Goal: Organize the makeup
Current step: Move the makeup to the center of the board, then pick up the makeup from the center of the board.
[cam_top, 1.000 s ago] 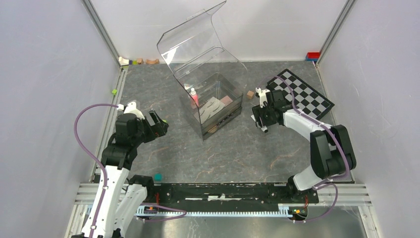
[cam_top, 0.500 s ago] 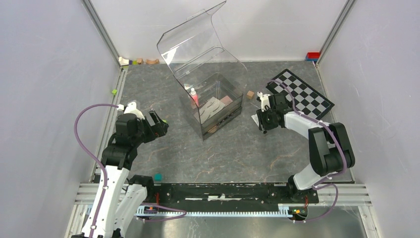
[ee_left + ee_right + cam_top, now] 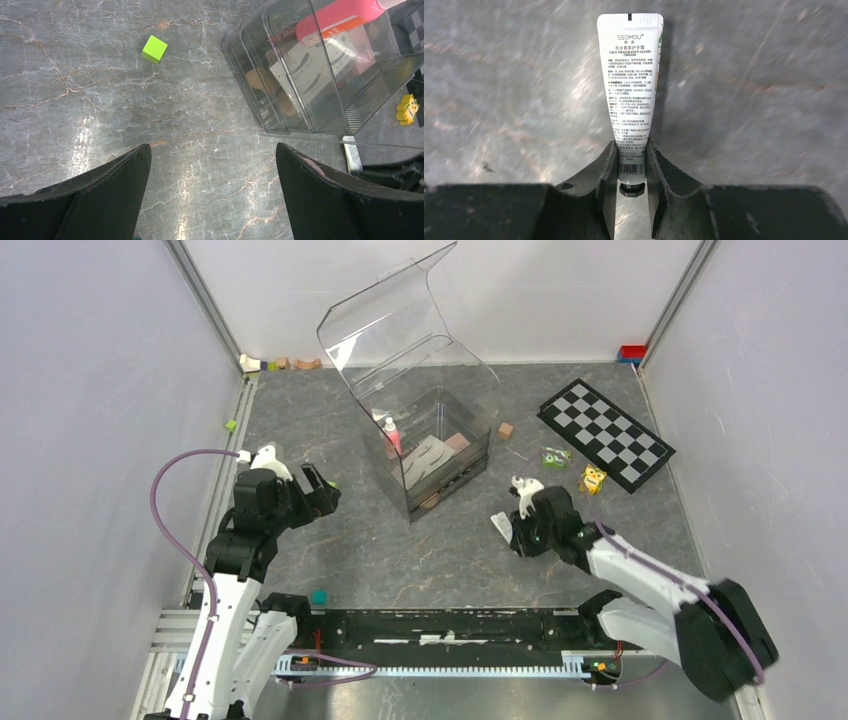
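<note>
A white hand-cream tube (image 3: 630, 75) with a black cap sticks out forward from my right gripper (image 3: 631, 147), whose jaws are shut on its cap end. From above, that gripper (image 3: 520, 530) and tube (image 3: 500, 524) are over the table right of the clear organizer box (image 3: 470, 445). The box lid (image 3: 400, 320) stands open. Inside are a pink tube (image 3: 392, 437) and a white eyebrow card (image 3: 428, 458); both pink tube (image 3: 340, 15) and card (image 3: 310, 65) also show through the wall. My left gripper (image 3: 318, 488) hangs open left of the box, and nothing is between the jaws (image 3: 212, 150).
A checkerboard (image 3: 605, 435) lies at the back right, with a yellow toy (image 3: 594, 479), a small green item (image 3: 553, 455) and a brown cube (image 3: 506, 430) near it. A lime cube (image 3: 154, 49) sits by my left gripper. A teal cube (image 3: 319, 596) is near the front rail.
My right gripper closed on the white tube beside the checkerboard and drew back toward the near side with it. The left arm has not moved.
</note>
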Controlling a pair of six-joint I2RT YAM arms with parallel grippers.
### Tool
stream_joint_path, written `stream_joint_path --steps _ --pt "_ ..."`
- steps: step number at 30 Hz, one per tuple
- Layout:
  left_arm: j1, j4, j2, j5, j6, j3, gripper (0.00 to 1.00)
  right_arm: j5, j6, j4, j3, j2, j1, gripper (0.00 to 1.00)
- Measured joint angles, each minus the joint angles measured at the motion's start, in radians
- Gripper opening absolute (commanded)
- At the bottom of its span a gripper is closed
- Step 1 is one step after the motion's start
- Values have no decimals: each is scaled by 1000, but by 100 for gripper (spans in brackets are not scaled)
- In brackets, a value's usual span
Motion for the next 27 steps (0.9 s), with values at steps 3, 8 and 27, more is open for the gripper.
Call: stream_joint_path --steps 3,8,27 --pt "0 0 0 0 0 0 100 32 109 5 -105 -167 90 25" --pt "0 0 0 0 0 0 100 131 378 -7 -251 -433 204 37" --pt "0 1 -21 37 0 0 100 222 454 -76 -136 -271 243 53"
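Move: The right hand still grips the cream tube by its cap end, with the tube's middle about 4 cm ahead and 3 cm left. Its bare resting spot on the table is centred roughly level with the hand and 2 cm left, a centimetre below. The clear box stands some 18 cm ahead and 18 cm left, the yellow toy 13 cm ahead and 16 cm right. From the left hand, that spot is about 36 cm right, straight across, and 18 cm below. Keeping its pinch near the cap, the right hand draws the cream tube back towards the robot, low over the table and slightly left, some 5 cm in a quickly slowing pull, while the wrist rolls its left side up and turns clockwise. As the hand stops, the fingers open to roughly twice their gap and let go of the tube; the turn reaches about 20 degrees, then eases partly back as the hand drifts about a centimetre forward and stays low with its open fingers either side of the cap end. ##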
